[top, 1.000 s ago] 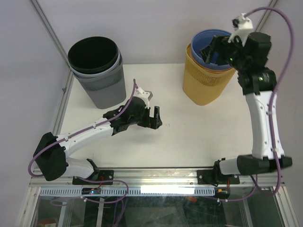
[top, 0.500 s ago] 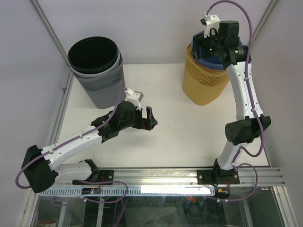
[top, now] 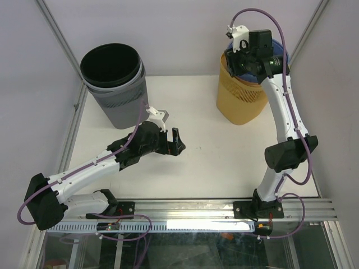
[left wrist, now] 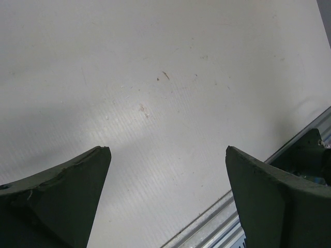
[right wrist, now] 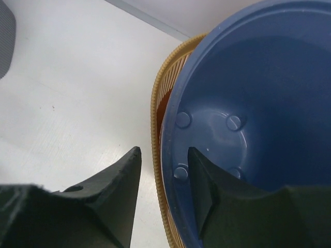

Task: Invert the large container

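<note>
The large yellow ribbed container (top: 241,101) stands upright at the back right, with a blue container (top: 280,51) nested inside it. My right gripper (top: 235,59) reaches down over their left rims. In the right wrist view it (right wrist: 164,150) straddles both rims. One finger (right wrist: 111,191) is outside the yellow rim (right wrist: 156,103), with a sliver of gap. The other finger (right wrist: 217,186) is inside against the blue wall (right wrist: 258,77). My left gripper (top: 176,143) hovers wide open over bare table (left wrist: 155,77), holding nothing (left wrist: 168,150).
A grey ribbed bin (top: 123,103) with a black liner (top: 109,64) stands at the back left. Its edge shows in the right wrist view (right wrist: 4,26). The metal rail (left wrist: 289,160) runs along the table's near edge. Walls close in the back and sides.
My right gripper moved left from over the blue container's middle to its left rim, and its jaws narrowed around both rims. The left arm shifted slightly left and stayed open.
</note>
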### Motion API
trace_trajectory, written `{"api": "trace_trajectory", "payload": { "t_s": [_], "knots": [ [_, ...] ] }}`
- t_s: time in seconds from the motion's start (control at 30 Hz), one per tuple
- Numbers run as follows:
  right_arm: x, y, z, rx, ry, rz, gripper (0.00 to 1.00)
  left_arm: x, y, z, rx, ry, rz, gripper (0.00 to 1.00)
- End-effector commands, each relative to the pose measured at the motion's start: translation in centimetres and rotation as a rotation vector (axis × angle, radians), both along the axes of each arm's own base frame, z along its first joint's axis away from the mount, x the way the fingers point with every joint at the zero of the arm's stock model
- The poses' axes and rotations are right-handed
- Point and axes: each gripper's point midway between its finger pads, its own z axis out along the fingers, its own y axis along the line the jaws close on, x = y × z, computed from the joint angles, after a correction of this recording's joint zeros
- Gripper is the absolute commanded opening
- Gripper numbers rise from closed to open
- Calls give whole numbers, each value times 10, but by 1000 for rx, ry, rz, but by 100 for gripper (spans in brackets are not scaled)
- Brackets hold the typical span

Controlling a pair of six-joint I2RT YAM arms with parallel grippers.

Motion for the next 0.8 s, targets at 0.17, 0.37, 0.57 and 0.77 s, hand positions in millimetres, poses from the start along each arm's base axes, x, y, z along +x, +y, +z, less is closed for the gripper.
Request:
{"api": "trace_trajectory", "payload": {
  "t_s": [0.17, 0.37, 0.57, 0.77],
  "knots": [
    [3, -11, 5, -113, -62, -54, 28, 0, -7, 18, -66, -35, -12, 99],
    [-2, -13, 35, -123, -155, -77, 15, -1, -6, 17, -71, -26, -4, 99],
    [-8, -17, 65, -117, -246, -96, 3, 1, -12, 14, -65, -11, -19, 99],
    [-17, -26, 96, -140, -349, -137, 0, 1, -16, 13, -61, -2, -36, 99]
  ]
}}
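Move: The right hand is astride the left rim of the large blue container. The container's middle lies about 9 cm to the hand's right, 4 cm ahead and 15 cm below. The yellow container around it is centred at nearly the same spot, slightly lower; the grey container stands some 40 cm to the hand's left, roughly level with it. From the left hand, the blue container's middle is about 28 cm ahead, 28 cm right and slightly higher. The right hand's fingers, one outside and one inside the blue rim from the start, close from under half open to nearly shut and pinch its left wall. The hand first sinks about 1.5 cm over the rim, rolling its left side down some 10 degrees, then eases about 1 cm right and comes up nearly 1 cm with the grip closed. ##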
